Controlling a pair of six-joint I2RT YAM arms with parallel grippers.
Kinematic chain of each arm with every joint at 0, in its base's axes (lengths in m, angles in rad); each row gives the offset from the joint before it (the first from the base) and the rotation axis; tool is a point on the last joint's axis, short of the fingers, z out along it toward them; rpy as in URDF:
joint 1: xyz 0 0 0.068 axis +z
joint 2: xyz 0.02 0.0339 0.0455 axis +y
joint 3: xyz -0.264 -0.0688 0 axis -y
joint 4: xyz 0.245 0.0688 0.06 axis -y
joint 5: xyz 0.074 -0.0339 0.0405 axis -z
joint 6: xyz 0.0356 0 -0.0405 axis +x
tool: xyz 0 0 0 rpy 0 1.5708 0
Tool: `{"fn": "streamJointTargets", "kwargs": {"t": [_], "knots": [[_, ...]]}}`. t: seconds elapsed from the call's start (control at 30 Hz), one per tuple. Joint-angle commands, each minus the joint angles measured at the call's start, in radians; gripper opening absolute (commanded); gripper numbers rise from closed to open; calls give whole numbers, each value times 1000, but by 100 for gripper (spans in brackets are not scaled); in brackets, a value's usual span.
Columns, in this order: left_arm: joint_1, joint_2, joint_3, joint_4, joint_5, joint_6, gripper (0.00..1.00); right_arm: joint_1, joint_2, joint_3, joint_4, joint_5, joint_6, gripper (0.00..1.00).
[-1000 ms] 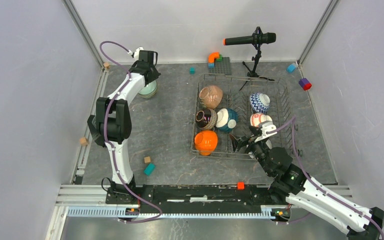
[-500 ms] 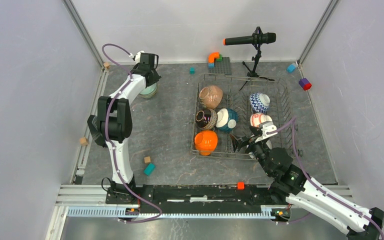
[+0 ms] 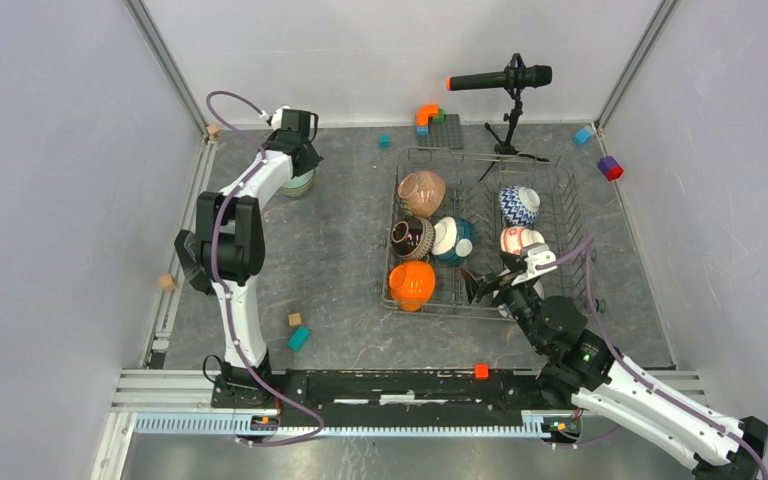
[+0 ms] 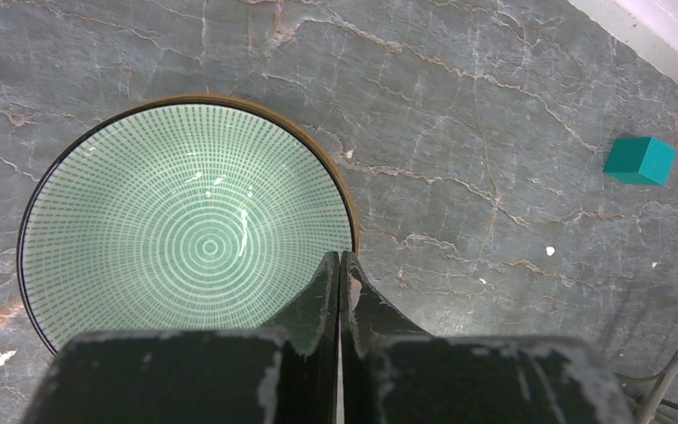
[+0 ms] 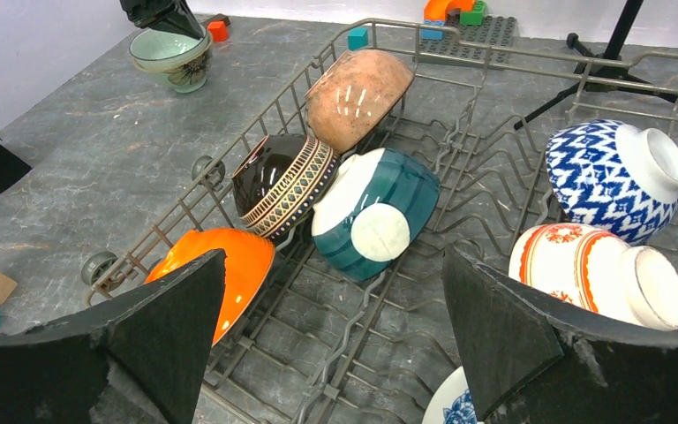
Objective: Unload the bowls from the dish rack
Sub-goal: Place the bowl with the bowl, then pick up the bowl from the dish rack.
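Observation:
The wire dish rack (image 3: 480,155) holds brown speckled (image 3: 422,192), dark striped (image 3: 412,238), teal (image 3: 454,240), orange (image 3: 412,284), blue-white zigzag (image 3: 518,204) and red-white (image 3: 518,240) bowls. A pale green bowl (image 4: 185,230) stands upright on the table at the back left. My left gripper (image 4: 340,258) is shut with nothing between its jaws, just above that bowl's right rim. My right gripper (image 5: 333,261) is open and empty over the rack's front, between the orange bowl (image 5: 238,265) and the red-white bowl (image 5: 591,269). A blue-flowered bowl rim (image 5: 450,402) peeks below it.
A microphone on a tripod (image 3: 505,80) stands behind the rack. The grey studded plate (image 3: 440,130) with blocks is at the back. Loose blocks lie around: teal (image 4: 640,161) at the back, teal and tan (image 3: 298,335) at the front left, blue and purple-red (image 3: 610,167) at the back right.
My left gripper has shifted slightly over the green bowl. My right arm has barely moved.

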Motion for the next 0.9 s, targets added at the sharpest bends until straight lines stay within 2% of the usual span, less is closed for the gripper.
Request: {"fn": "streamJointTargets", "kwargs": {"t": [0.0, 0.13, 0.2, 0.27, 0.37, 0.4, 0.5, 0.63, 0.7, 0.73, 0.87], "knots": [[-3, -83, 0, 22, 2, 32, 2, 0, -6, -3, 22, 21, -10, 97], [-3, -188, -26, 24, 18, 10, 4, 0, 0, 1, 26, 20, -8, 97], [-3, -255, -57, 27, 26, -18, 10, 0, 5, 1, 30, 21, -8, 98], [-2, -331, -105, 36, 43, -49, 19, 0, 9, 1, 36, 26, 1, 98], [-31, -458, -195, 56, 73, -94, 46, 0, 12, -4, 54, 47, 31, 98], [-49, -493, -223, 57, 73, -91, 54, -1, 11, -11, 66, 54, 48, 98], [-138, -618, -307, 50, 50, -25, 70, 0, 14, -9, 100, 38, 69, 98], [-202, -769, -439, 50, 117, 35, 80, 0, 118, 115, 34, -2, 54, 98], [-207, -846, -512, 48, 132, 35, 90, 0, 190, 186, 3, -14, 50, 98], [-208, -880, -554, 48, 135, 17, 99, -1, 217, 217, -1, -13, 48, 98], [-206, -1002, -676, 62, 205, -45, 100, -30, 347, 334, -21, -9, 42, 98]]}}
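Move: The nested green bowls stand right at the left hand's shut fingertips, which are at their far right rim; their middle is about 3 cm back, 4 cm left and 3 cm lower. On the table, the red cube is some 5 cm ahead and 6 cm left of that hand, the teal cube about 6 cm ahead and 16 cm right. From the right hand the bowls lie roughly 28 cm ahead, 40 cm left and 15 cm below. Left hand comes free of the nested bowls, rises, retreats about 20 cm, opening wide; right hand starts up and left. ##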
